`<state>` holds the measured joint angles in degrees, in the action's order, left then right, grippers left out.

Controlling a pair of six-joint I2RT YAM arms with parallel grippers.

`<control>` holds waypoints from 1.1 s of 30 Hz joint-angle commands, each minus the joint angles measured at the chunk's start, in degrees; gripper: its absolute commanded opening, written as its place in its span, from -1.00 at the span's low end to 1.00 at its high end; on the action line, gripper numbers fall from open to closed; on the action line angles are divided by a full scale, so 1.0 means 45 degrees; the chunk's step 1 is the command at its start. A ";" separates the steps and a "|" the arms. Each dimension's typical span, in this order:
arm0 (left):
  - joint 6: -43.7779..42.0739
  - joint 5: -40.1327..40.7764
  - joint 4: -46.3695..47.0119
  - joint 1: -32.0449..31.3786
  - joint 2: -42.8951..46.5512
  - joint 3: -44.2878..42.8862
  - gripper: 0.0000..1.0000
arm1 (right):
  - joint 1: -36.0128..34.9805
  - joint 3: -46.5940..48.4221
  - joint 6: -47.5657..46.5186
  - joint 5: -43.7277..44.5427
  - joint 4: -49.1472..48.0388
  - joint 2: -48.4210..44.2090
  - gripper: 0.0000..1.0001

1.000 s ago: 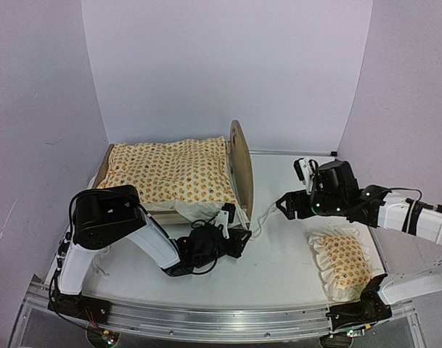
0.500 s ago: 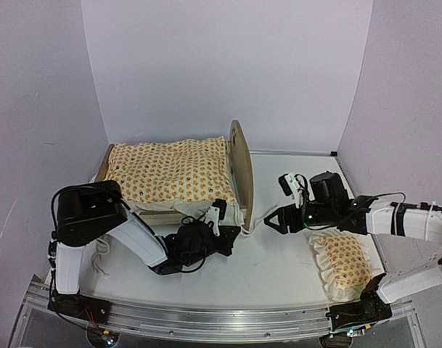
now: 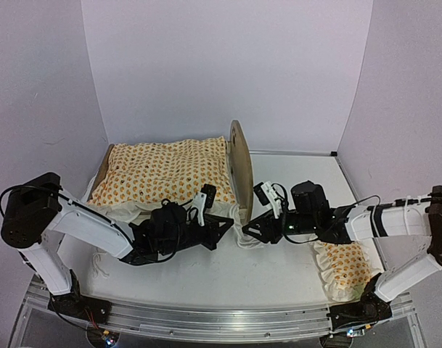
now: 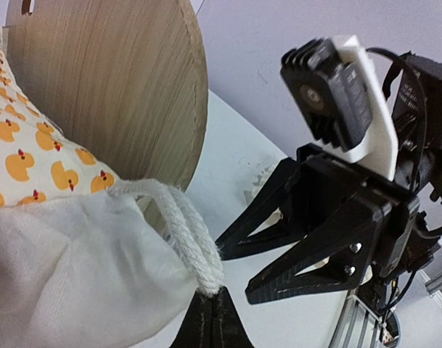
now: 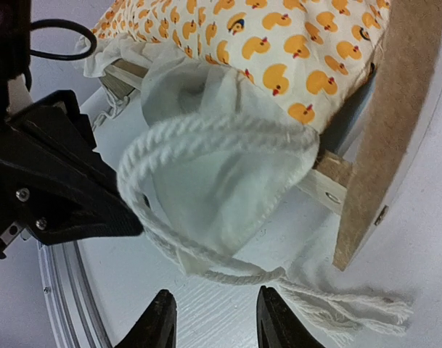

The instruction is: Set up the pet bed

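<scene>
The pet bed (image 3: pixel 240 168), a light-wood frame with a rounded end board (image 4: pixel 112 80), stands at the back left under a duck-print quilt (image 3: pixel 166 172). White cloth (image 5: pixel 221 181) edged with a rope cord (image 4: pixel 195 246) spills from its near corner. My left gripper (image 4: pixel 210 313) is shut on that cord, beside the end board (image 5: pixel 395 109). My right gripper (image 5: pixel 217 322) faces it, low over the table. Its jaws stand apart with nothing between them, and the cord's loop (image 5: pixel 206 138) lies just beyond the tips. In the top view the left gripper (image 3: pixel 222 225) and the right gripper (image 3: pixel 247 230) nearly meet.
A small ruffled duck-print pillow (image 3: pixel 344 264) lies on the table at the near right, beside the right arm. Frayed cord ends (image 5: pixel 351 308) trail on the table by the end board's foot. Purple walls close in the back and both sides.
My left gripper has shut on the cord and the arm has risen. My right gripper has swung left and down to the bed's corner, its jaws narrowing.
</scene>
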<state>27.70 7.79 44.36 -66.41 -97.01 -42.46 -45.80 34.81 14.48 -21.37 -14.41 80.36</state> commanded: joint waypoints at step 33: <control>-0.2231 -0.0544 -0.3351 0.0773 0.3010 0.0434 -1.00 | -0.0693 0.0830 0.0099 0.1626 -0.1299 -0.0040 -1.00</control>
<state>19.92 6.09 32.25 -64.14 -85.58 -40.42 -48.58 35.64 14.46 -17.74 -24.97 86.17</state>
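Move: The part of the white tie cord that the open right fingers go for, where its strands cross under the loop, lies about 3 cm to their left, 1 cm ahead and 3 cm below. The left fingertips, some 4 cm left of the right hand, 1 cm back and 4 cm higher, already hold the cord; the crossing is about 3 cm ahead of them, 2 cm to their right and 7 cm below. From the right hand, the duck cover's near corner is roughly 9 cm ahead, 3 cm left and level, and the end board's near foot 8 cm ahead, 1 cm right and 7 cm below. Down and to the left, the right hand reaches about 5 cm under the loop to the crossing cord, shuts its half-open fingers to pinch it, then rises about 4 cm. The left hand keeps its shut grip on the cord, dips slightly down, left and back while rolling its left side up, then climbs some 4 cm and draws a little farther left. ##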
